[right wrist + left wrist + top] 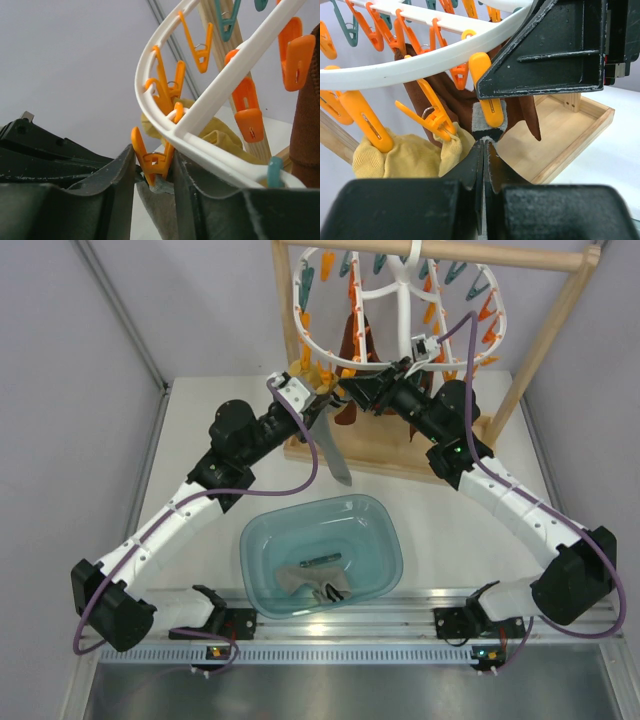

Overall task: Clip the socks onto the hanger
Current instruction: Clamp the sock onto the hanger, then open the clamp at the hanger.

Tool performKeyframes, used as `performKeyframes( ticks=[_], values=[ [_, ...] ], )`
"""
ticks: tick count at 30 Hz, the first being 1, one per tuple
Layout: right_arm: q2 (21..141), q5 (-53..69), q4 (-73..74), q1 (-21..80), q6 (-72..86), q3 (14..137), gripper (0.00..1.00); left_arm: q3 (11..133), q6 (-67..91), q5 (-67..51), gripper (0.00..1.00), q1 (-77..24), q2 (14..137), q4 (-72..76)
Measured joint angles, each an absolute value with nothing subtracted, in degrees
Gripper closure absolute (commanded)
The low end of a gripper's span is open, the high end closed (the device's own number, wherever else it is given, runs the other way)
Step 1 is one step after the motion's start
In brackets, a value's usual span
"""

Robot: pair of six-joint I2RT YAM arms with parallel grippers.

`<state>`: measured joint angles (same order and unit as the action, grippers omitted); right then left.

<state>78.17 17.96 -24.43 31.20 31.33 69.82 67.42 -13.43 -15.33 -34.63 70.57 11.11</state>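
Note:
The white hanger [400,315] hangs from the wooden rack, orange and teal clips dangling from its ring. My left gripper [318,400] [485,142] is shut on a grey sock [337,458] just under its striped cuff [487,131]. An orange clip [489,97] [159,159] bites that cuff. My right gripper [362,390] [153,152] stands slightly open, one finger on each side of this clip's handles, with grey sock fabric [161,205] below. Mustard-yellow socks [405,156] [220,137] hang clipped beside it.
Dark brown socks [457,102] hang behind the clips. A clear teal basin [385,540] near the arm bases holds more socks [318,585]. The wooden rack [545,335] stands on a wooden tray base [390,458] at the back.

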Motion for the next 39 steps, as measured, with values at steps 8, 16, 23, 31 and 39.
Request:
performKeyframes(
  ticks=[8,16,23,31,39],
  values=[
    [78.2,18.7,-24.4,31.2,31.5,69.8,0.46,67.4,-13.4,-15.4,1.0,-34.6,70.7,11.1],
    [77.5,20.3,-23.1,31.2,31.6,69.8,0.39,65.5,-10.0,-15.6,0.68,-34.6,68.9,9.0],
    [72.6,21.3,-19.6,31.4,31.6,67.3,0.25,61.4,-3.6,-15.6,0.41,-34.6,63.6,5.4],
    [66.7,21.3,-15.0,31.7,30.6,62.5,0.16,59.0,-1.9,-17.0,0.19,-34.6,56.6,2.2],
    [57.7,22.7,-9.4,31.8,25.1,57.2,0.07,57.6,-9.6,-17.7,0.21,-35.9,53.0,-3.1]
  ],
)
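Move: The striped cuff of the gray sock is already between the left fingertips. The orange clip on the hanger's near rim sits about 2 cm ahead, 2 cm right and 3 cm above them. The right fingers stand around that clip, its middle within 1 cm. From the right hand, the nearer yellow sock is some 3 cm ahead and 4 cm left, the farther one 5 cm ahead and 8 cm left, and the brown cloth roughly 7 cm ahead, 1 cm right. Pinched shut on the gray sock's cuff at first, the left fingers let go and spread wide while the hand backs off from the clip about 8 cm, also sinking and drifting left, tipping slightly down. The right fingers, already opening around the orange clip, spread on to nearly full width; that hand then draws back roughly 9 cm, going right and down too, clear of the clip. ##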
